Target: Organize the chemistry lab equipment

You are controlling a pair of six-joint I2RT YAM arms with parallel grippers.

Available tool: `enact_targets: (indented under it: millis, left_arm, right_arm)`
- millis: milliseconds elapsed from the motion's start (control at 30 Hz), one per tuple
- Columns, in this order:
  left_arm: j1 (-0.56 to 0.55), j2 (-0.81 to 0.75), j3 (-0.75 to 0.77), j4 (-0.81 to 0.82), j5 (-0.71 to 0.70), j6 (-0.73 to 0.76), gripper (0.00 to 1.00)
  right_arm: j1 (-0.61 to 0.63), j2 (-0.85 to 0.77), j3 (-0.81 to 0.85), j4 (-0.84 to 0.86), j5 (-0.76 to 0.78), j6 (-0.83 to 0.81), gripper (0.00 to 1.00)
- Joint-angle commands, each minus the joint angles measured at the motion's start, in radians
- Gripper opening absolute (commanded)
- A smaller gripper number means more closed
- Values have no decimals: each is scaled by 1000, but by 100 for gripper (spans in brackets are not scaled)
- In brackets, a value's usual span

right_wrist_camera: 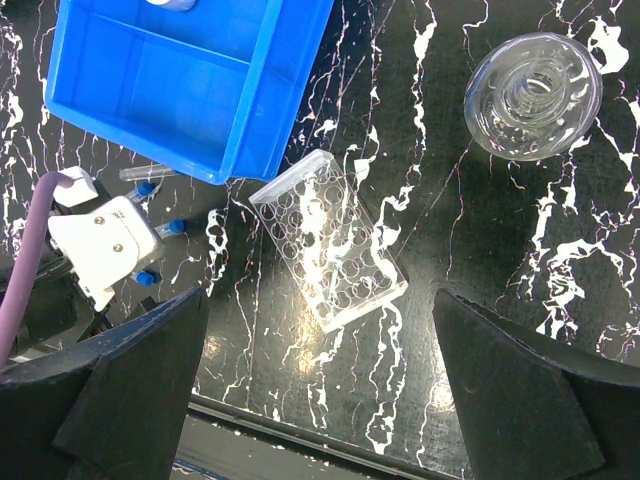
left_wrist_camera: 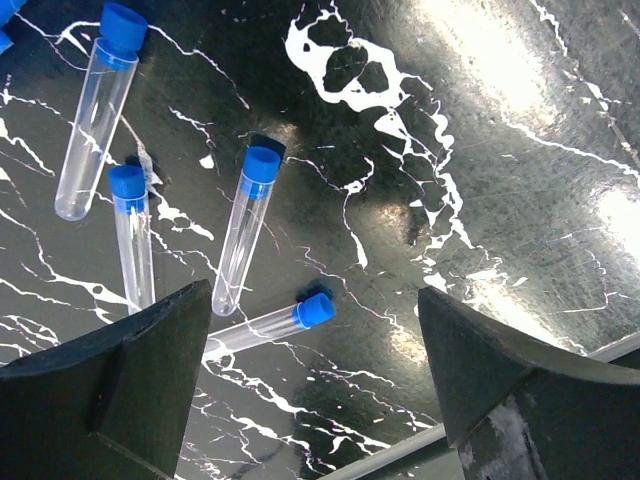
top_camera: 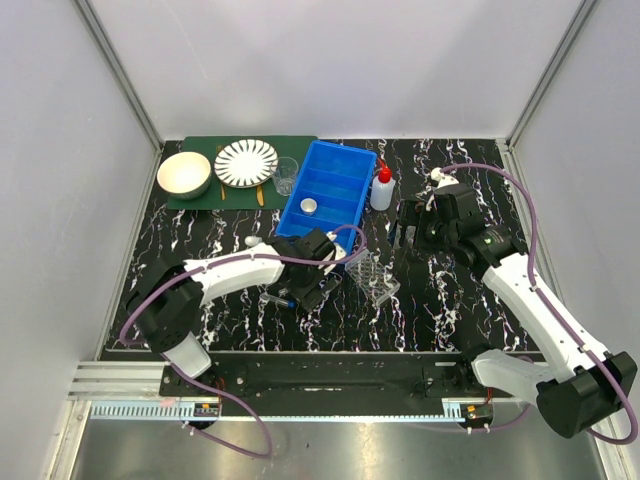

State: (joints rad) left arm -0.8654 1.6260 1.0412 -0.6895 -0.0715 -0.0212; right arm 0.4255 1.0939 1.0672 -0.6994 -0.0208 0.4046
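Note:
Several clear blue-capped tubes lie loose on the black marble table, one (left_wrist_camera: 245, 230) just ahead of my left gripper (left_wrist_camera: 315, 400), another (left_wrist_camera: 265, 325) beside its left finger. That gripper is open, empty and hovers over them (top_camera: 308, 285). The clear plastic tube rack (top_camera: 372, 278) lies tilted right of it, with nothing in its holes (right_wrist_camera: 330, 240). My right gripper (right_wrist_camera: 320, 400) is open and empty above the rack's near side (top_camera: 410, 235). The white red-nozzled squeeze bottle (top_camera: 381, 188) stands right of the bin. The small clear beaker (top_camera: 285, 176) stands left of it. A small round lid (top_camera: 308, 206) lies inside the bin.
The big blue bin (top_camera: 345, 165) stands at the back centre. A green mat (top_camera: 200, 198) at the back left carries a cream bowl (top_camera: 185, 174) and a striped plate (top_camera: 246, 162). A clear round glass item (right_wrist_camera: 533, 95) sits right of the rack.

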Motion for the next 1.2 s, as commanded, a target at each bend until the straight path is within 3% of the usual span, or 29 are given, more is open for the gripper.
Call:
enact_targets:
  millis: [0,333,867,1167]
  left_arm:
    - [19,-17,-33,68,39,6,86]
    - [78,20,-38,105,65,-2,81]
    - [118,109,-38,123,93,0,57]
    - [118,137,-21,107,52,-13,30]
  right_arm:
    - [2,3,8,35,-14,-7,100]
    - [2,3,7,34,-19,5,100]
    - [1,8,5,38,-14,-3,100]
    - [2,17,7,46,-28,-1,100]
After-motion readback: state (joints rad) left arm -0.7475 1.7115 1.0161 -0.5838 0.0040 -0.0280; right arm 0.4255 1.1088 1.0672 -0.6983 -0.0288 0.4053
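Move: About 2 cm ahead of the left hand, 2 cm to its left and 3 cm below lies the capped test tube that it goes for. Of the other tubes, the near tube is 5 cm left and level with the hand, the left tube 4 cm ahead and 5 cm left, the far tube 8 cm ahead and 2 cm left. The tube rack is some 4 cm ahead and 13 cm right. From the right hand, the aimed-at tube is roughly 24 cm left, 4 cm back and 20 cm below. Sinking about 3 cm while easing some 2 cm forward and 1 cm left, the left hand comes down over the test tube, turning slightly counter-clockwise. Once down, it stays nearly in place and brings its wide-open fingers to about a third open, one on either side of the tube's body below the blue cap, the pads coming up against it. ##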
